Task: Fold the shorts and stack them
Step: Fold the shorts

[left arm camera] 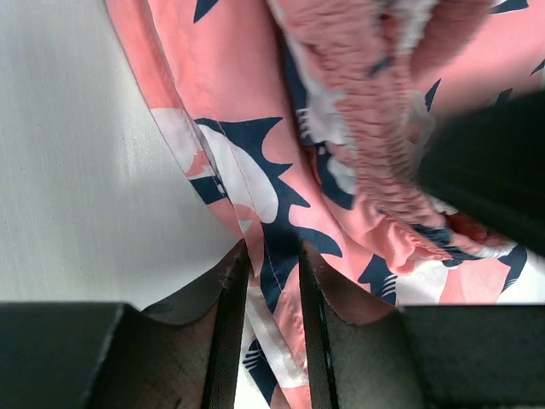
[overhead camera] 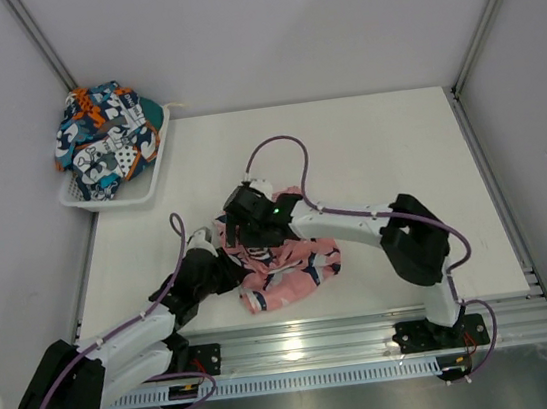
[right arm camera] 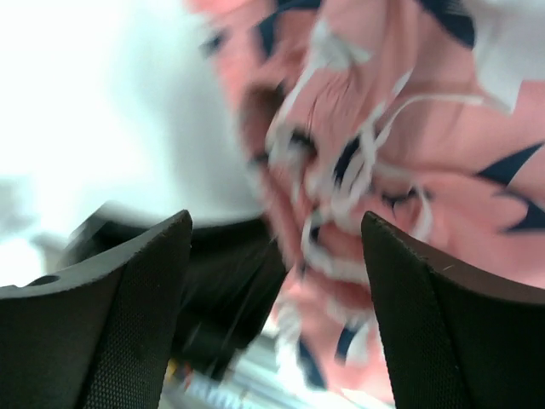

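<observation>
The pink shorts [overhead camera: 287, 268] with navy-and-white shark print lie crumpled near the table's front edge. My left gripper [left arm camera: 271, 281] is partly open over a hem edge of the pink shorts [left arm camera: 255, 162] at their left side. My right gripper [right arm camera: 277, 247] is open, hovering just above the gathered waistband and white drawstrings [right arm camera: 358, 162]; in the top view it [overhead camera: 247, 230] sits over the shorts' left part. The teal, orange and navy patchwork shorts [overhead camera: 106, 136] lie bunched in a white basket at the back left.
The white basket [overhead camera: 154, 175] stands at the table's back left corner. Grey walls with metal posts enclose the table on three sides. A metal rail [overhead camera: 372, 338] runs along the near edge under the arm bases.
</observation>
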Controlling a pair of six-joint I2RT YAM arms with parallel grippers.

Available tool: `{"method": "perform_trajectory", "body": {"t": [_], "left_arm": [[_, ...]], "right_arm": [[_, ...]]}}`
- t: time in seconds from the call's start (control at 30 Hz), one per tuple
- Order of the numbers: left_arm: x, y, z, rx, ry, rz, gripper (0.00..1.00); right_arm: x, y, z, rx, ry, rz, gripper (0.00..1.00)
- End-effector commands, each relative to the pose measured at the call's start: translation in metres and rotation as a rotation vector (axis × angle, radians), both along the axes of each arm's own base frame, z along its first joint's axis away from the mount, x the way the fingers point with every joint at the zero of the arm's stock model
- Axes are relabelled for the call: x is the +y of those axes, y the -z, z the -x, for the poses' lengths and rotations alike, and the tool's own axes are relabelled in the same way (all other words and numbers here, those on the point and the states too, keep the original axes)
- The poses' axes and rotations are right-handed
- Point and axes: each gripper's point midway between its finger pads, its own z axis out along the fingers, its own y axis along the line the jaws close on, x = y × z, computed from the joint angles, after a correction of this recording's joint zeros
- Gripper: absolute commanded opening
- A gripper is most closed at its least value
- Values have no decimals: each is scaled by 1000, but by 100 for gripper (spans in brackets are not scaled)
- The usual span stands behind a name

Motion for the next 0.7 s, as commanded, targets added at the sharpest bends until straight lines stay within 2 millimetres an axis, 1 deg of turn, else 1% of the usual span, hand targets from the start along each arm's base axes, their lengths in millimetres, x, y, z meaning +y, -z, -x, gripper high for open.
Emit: {"method": "perform_trajectory", "body": {"t": [0.0,0.03,0.07,0.1,0.13,0.17,0.2,0.23,0.27,0.3,0.33,0.37,0.43,0.47,0.5,0.53,0.57,0.63,0.67], "left_arm": [[8,12,9,39,-2,-25,34],[7,12,10,39,-1,-25,34],[8,11,9,38,-1,-26,33],[8,8,9,34,-1,-24,32],[7,5,8,27,-5,-19,32],[7,2,8,20,-5,-12,32],[9,1,12,33,-7,-17,32],[7,-12,8,-2,-11,10,32],[9,-14,12,9,-13,6,32],[7,-26,9,-13,-13,25,33],[4,-46,5,-62,-14,58,33],[7,-50,8,-56,-16,52,34],[5,-80,2,-118,-18,74,35],[9,-81,3,-112,-27,58,36],[8,-92,-1,-132,-26,57,36],[7,-101,-4,-146,-29,61,36],[6,-99,-7,-137,-28,52,37],[1,-107,-13,-143,-23,54,37],[-2,-104,-18,-132,-20,47,37]], "right_arm": [[18,-116,2,-110,-60,-359,80],[8,-111,4,-99,-57,-361,77],[3,-120,5,-107,-56,-382,76],[-8,-137,6,-132,-49,-402,74],[-19,-132,4,-135,-39,-381,68],[-30,-130,2,-152,-30,-351,65],[-40,-138,2,-174,-29,-356,60],[-54,-121,0,-164,-16,-317,50],[-61,-116,-2,-168,-14,-309,42],[-68,-111,-1,-172,-28,-295,34],[-73,-103,-3,-170,-26,-279,21],[-82,-85,-2,-161,-20,-246,15],[-89,-66,-6,-178,-21,-194,2],[-91,-56,-9,-193,-22,-177,0],[-93,-49,-12,-206,-21,-151,0],[-95,-35,-17,-217,-28,-102,0],[-93,-31,-20,-228,-34,-89,0],[-91,-24,-25,-245,-56,-61,0],[-86,-19,-26,-255,-66,-61,0]]}}
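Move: From the right gripper, open over the shorts' bunched waistband, the middle of the folded shorts lies about 9 cm to the right, 3 cm back and 7 cm below. The waistband bunch is some 5 cm beneath it, 2 cm right and 1 cm back. From the left fingertips, low at the shorts' left edge, that bunch stands about 4 cm ahead, 4 cm right and 1 cm higher; the shorts' middle is 10 cm right and 2 cm ahead at about the same height. Raise the open right gripper clear of the waistband bunch by about 13 cm, swing it some 10 cm to the right, and shut its fingers fully on nothing as it arcs back down towards the middle of the shorts, stopping above the cloth. Meanwhile lift the left gripper off the shorts' left edge, roughly 10 cm straight up, keeping its fingers part open. ##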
